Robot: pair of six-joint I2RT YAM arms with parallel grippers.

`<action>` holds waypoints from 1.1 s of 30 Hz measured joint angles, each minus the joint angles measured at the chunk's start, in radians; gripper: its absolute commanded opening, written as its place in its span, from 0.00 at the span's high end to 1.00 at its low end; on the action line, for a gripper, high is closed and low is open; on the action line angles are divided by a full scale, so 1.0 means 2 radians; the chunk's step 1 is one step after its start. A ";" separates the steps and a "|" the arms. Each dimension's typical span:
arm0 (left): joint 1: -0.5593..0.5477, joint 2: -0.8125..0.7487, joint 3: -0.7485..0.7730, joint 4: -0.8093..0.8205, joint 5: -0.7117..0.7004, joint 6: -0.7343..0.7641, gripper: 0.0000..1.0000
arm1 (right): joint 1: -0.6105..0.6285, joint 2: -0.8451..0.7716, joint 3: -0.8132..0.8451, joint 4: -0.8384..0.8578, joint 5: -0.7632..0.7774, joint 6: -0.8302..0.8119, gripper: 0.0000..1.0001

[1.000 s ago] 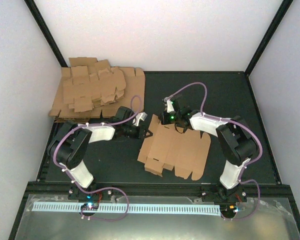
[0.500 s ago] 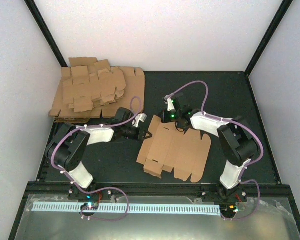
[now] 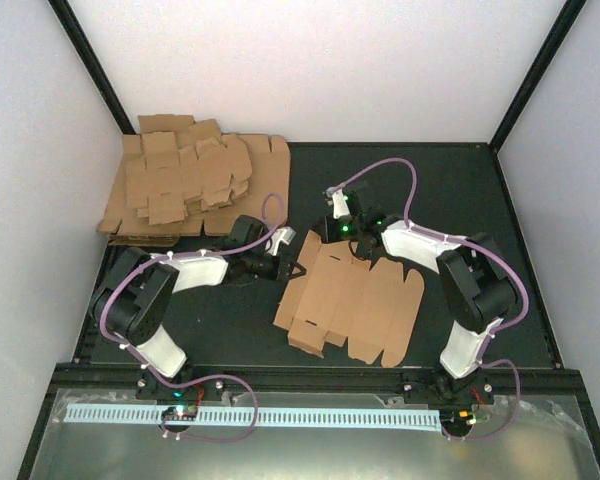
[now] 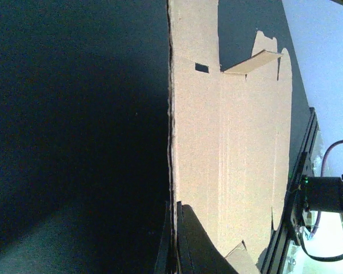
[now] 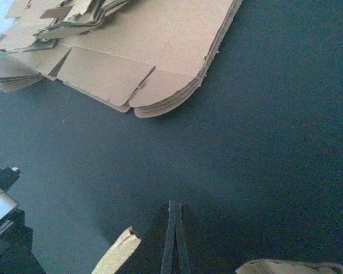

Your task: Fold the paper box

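The paper box [image 3: 350, 300] is a flat brown die-cut sheet lying on the dark mat between the arms. My left gripper [image 3: 298, 270] is at its left edge, shut on that edge. In the left wrist view the sheet [image 4: 234, 142] stretches away, its edge pinched between the dark fingers [image 4: 186, 240]. My right gripper [image 3: 338, 232] is at the sheet's far edge. In the right wrist view it [image 5: 171, 206] is shut, its tips over bare mat. Nothing shows between them. A raised cardboard tab [image 5: 117, 251] lies just left of the fingers.
A thick pile of brown cardboard sheets [image 3: 190, 185] lies at the back left, and in the right wrist view the pile [image 5: 131, 51] is beyond the fingers. Black frame posts and white walls enclose the mat. A metal ledge [image 3: 310, 440] runs along the near edge.
My right gripper has crept slightly farther away along the sheet's far edge. The left gripper keeps its grip on the left edge, and the sheet has barely shifted.
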 measured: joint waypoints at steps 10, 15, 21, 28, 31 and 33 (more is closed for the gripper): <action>-0.001 -0.003 0.000 -0.005 -0.002 0.000 0.98 | -0.004 -0.045 -0.037 0.007 -0.033 0.000 0.98; -0.001 -0.003 0.000 -0.004 -0.003 0.000 0.98 | -0.002 -0.065 -0.068 0.014 -0.051 0.001 0.98; -0.001 -0.003 0.000 -0.005 -0.003 0.000 0.98 | -0.002 -0.060 -0.084 0.021 -0.066 0.007 0.98; -0.002 -0.003 0.000 -0.005 -0.003 0.000 0.99 | 0.007 -0.060 -0.094 0.044 -0.076 0.014 0.98; -0.002 -0.003 0.000 -0.005 -0.003 0.000 0.98 | 0.015 -0.053 -0.096 0.056 -0.079 0.020 0.98; -0.002 -0.003 0.001 -0.008 -0.003 0.000 0.98 | 0.021 -0.043 -0.097 0.065 -0.078 0.023 0.98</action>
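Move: The end flap, still sticking out at the far end of the raised left wall of the box, is about 3 cm back from my right hand, 2 cm to its left and 2 cm lower. The wall edge pinched in my left fingers is some 9 cm back, 4 cm left and 3 cm lower, and the box's flat panel about 17 cm back, 10 cm right and 9 cm down. From my left hand the end flap is about 7 cm ahead, 2 cm right and 1 cm up. With my right fingers kept shut, I draw back about 6 cm towards my left hand, arching up 2 cm on the way and down again, then edging left at the end. My fingers come onto the outer, far side of the end flap and push it inward. My left hand stays put and keeps pinching the raised wall edge. ##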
